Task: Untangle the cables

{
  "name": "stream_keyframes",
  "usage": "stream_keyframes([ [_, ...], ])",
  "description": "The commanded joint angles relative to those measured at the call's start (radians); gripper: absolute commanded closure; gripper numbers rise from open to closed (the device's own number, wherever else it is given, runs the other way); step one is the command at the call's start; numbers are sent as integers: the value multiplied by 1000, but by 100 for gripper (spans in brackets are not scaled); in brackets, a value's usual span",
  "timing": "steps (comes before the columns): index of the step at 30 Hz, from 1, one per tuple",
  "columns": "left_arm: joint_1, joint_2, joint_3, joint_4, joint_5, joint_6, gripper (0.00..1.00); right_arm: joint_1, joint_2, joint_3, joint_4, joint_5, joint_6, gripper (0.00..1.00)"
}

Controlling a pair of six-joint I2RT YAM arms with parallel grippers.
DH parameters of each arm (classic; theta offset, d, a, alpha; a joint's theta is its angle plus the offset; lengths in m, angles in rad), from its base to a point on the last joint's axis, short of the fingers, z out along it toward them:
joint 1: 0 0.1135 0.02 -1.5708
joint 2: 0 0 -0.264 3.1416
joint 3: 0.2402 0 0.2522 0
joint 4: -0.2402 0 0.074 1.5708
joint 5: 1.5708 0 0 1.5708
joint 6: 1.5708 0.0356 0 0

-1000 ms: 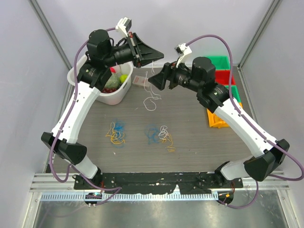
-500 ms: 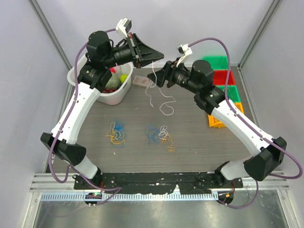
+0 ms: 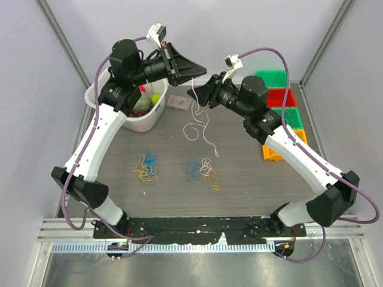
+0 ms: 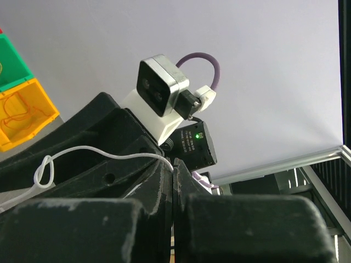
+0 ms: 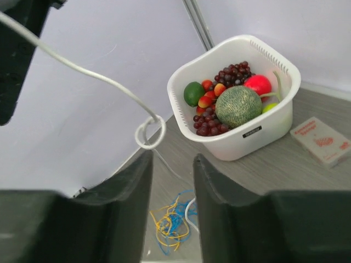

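A white cable (image 3: 195, 113) hangs from my left gripper (image 3: 201, 68), which is raised high over the back of the table. In the left wrist view the jaws of the left gripper (image 4: 174, 171) are shut on that cable's end, and a small knot (image 4: 44, 170) shows farther along it. My right gripper (image 3: 200, 96) is just below and beside the left one. Its fingers (image 5: 131, 186) stand a little apart with the white cable showing between them, and the cable's loop (image 5: 149, 132) sits just above the left fingertip. Two tangles lie on the table: yellow-blue (image 3: 146, 167) and blue-white-yellow (image 3: 201, 170).
A white basket (image 3: 142, 124) of fruit stands at the back left, with a small card box (image 3: 179, 101) next to it. Green, red and yellow bins (image 3: 280, 95) line the right side. The tangle of cables (image 5: 176, 227) lies on the table far below the right gripper.
My right gripper has barely moved beside the hanging white cable, and its jaws have narrowed. The cable's loose end has swung and dropped lower. The left gripper has stayed put.
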Motion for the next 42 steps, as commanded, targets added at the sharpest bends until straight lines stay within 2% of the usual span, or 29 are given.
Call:
stream_keyframes([
  [1, 8, -36, 23, 8, 12, 19, 100, -2, -8, 67, -133, 59, -69, 50],
  [2, 10, -35, 31, -8, 6, 26, 100, -21, -18, 64, -153, 82, -80, 40],
  [5, 17, -39, 51, -104, -32, 61, 100, -86, -81, 50, -231, 85, -72, 29],
  [7, 22, -48, 91, -258, -147, 139, 100, -115, -132, 35, -253, 76, -93, 22],
  [9, 22, -53, 140, -400, -273, 192, 100, -114, -169, 0, -218, 6, -110, 20],
  [11, 22, -62, 166, -456, -371, 207, 100, -104, -186, -61, -146, -64, -80, 19],
  [15, 22, -53, 238, -543, -488, 218, 100, -25, -195, -111, -83, -46, -118, 19],
  [19, 25, -33, 303, -618, -545, 226, 100, 118, -161, -76, -35, 62, -198, 18],
  [25, 25, -48, 269, -546, -485, 194, 100, 159, -54, 7, 23, 152, -236, 18],
  [32, 25, -64, 257, -525, -454, 200, 100, 155, 50, 128, 31, 64, -218, 18],
  [35, 25, -71, 252, -511, -447, 206, 100, 153, 63, 127, 34, 92, -189, 18],
  [39, 39, -70, 199, -381, -271, 148, 100, 124, 64, 116, 43, 102, -196, 19],
  [42, 54, -85, 108, -191, -155, 60, 100, 74, 63, 105, 74, 4, -180, 22],
])
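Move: The left hand pinches the white cable; its small hanging loop is roughly 9 cm below and 2 cm ahead of the left hand. From the right hand's part-closed fingers, the same loop sits about 3 cm above and 1 cm left, level front to back. The multicoloured pile lies some 13 cm back, 2 cm left and 40 cm below the right hand; the sponge box is about 18 cm ahead, 7 cm left and 39 cm below it. The right hand spreads its fingers wide around the hanging white cable and whips about 7 cm right and a little down, then sweeps back and left past its start before coming forward again, ending some 4 cm left of where it began, still open. The left hand keeps its pinch on the cable's top, swings about 6 cm left and 4 cm forward while turning nearly 30 degrees counter-clockwise, then eases partly back. ##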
